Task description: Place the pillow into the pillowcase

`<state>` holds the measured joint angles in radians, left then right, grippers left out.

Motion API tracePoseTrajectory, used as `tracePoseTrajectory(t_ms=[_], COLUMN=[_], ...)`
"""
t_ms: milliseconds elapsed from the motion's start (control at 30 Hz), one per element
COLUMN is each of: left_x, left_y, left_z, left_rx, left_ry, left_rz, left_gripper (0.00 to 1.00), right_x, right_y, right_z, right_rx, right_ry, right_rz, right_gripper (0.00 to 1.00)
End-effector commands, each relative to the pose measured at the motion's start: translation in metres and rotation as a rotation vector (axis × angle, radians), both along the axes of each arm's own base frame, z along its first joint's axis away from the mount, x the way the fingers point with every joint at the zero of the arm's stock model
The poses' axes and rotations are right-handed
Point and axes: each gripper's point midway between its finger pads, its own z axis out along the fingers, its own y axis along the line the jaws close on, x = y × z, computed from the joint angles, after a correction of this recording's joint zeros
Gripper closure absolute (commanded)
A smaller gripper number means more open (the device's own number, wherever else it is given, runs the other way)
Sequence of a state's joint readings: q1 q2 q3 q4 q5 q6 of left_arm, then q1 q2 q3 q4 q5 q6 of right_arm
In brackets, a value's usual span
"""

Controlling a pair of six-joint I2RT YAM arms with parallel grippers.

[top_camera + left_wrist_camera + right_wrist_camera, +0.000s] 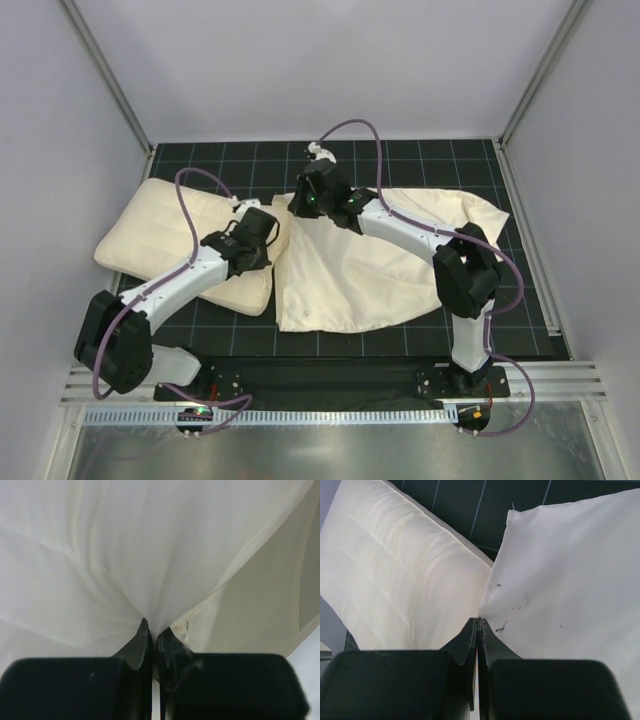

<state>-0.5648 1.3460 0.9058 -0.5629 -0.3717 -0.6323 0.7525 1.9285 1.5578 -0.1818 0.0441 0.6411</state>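
Observation:
The plump cream pillow (170, 240) lies at the left of the mat, angled. To its right the thin pillowcase (370, 265) lies flat and wrinkled. My left gripper (272, 236) sits where the pillow's right end meets the pillowcase's left edge. In the left wrist view it (154, 627) is shut on a fold of the pillow's cream cloth (125, 555), which fans out taut from the jaws. My right gripper (303, 203) is at the pillowcase's far-left corner. It (478, 621) is shut on the pillowcase (570, 580) edge there, with the pillow (395, 570) just to the left.
A black gridded mat (420, 160) covers the table. Grey walls with metal corner posts (105, 75) close in the left, back and right sides. A slotted rail (330, 415) and both arm bases run along the near edge.

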Motion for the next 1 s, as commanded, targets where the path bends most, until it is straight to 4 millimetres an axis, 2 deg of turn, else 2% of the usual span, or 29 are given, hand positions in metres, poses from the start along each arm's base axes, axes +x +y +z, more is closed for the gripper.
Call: tracePoseTrajectory(t_ms=[0, 167, 333, 467, 633, 867, 900, 967], left_x=[0.01, 0.02, 0.032, 0.037, 0.043, 0.041, 0.037, 0.038], left_y=[-0.017, -0.034, -0.055, -0.071, -0.088, -0.085, -0.091, -0.097], left_z=[0.017, 0.03, 0.048, 0.051, 0.048, 0.015, 0.013, 0.02], left_rx=[-0.025, -0.044, -0.059, -0.082, -0.127, -0.126, -0.163, -0.231], left_ry=[-0.025, -0.038, -0.068, -0.07, -0.093, -0.062, -0.044, -0.071], left_rz=[-0.046, -0.083, -0.116, -0.122, -0.12, -0.094, -0.113, -0.121], left_gripper=[1.0, 1.0, 1.0, 1.0, 0.98, 0.74, 0.67, 0.56], right_x=[-0.001, -0.018, -0.028, -0.031, -0.029, -0.025, -0.024, -0.024], right_y=[0.006, 0.017, 0.017, 0.014, 0.004, -0.008, -0.009, -0.007], right_z=[0.045, 0.043, 0.044, 0.055, 0.056, 0.045, 0.044, 0.044], right_rx=[0.059, 0.08, 0.099, 0.112, 0.091, 0.101, 0.101, 0.107], right_ry=[-0.075, -0.045, -0.029, -0.04, -0.033, 0.005, 0.007, 0.011], right_rz=[0.04, 0.111, 0.125, 0.119, 0.081, 0.044, 0.042, 0.048], right_gripper=[0.96, 0.96, 0.96, 0.96, 0.96, 0.96, 0.96, 0.96])
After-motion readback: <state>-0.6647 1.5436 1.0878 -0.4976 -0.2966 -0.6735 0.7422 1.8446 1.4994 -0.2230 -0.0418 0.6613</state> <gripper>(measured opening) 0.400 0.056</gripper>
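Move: The left fingers, shut on the pillow's leading edge, have the pillowcase's mouth about 5 cm to their right and 2 cm ahead, slightly lower. The case rim pinched by the right hand is some 10 cm ahead, 5 cm to the right and 5 cm higher than the left hand. The pillow's middle lies roughly 18 cm to the left and 4 cm ahead of the left hand. From the right hand, the pillow's held edge is about 10 cm back, 5 cm left and 5 cm below. Rightward and a little forward, the left hand carries the pillow's edge about 8 cm into the pillowcase's mouth, rising some 3 cm on the way and sinking again while its fingers open part way. The right hand keeps its pinch on the rim, drawing it back about 3 cm, lifting it a couple of centimetres, then easing right and down. ##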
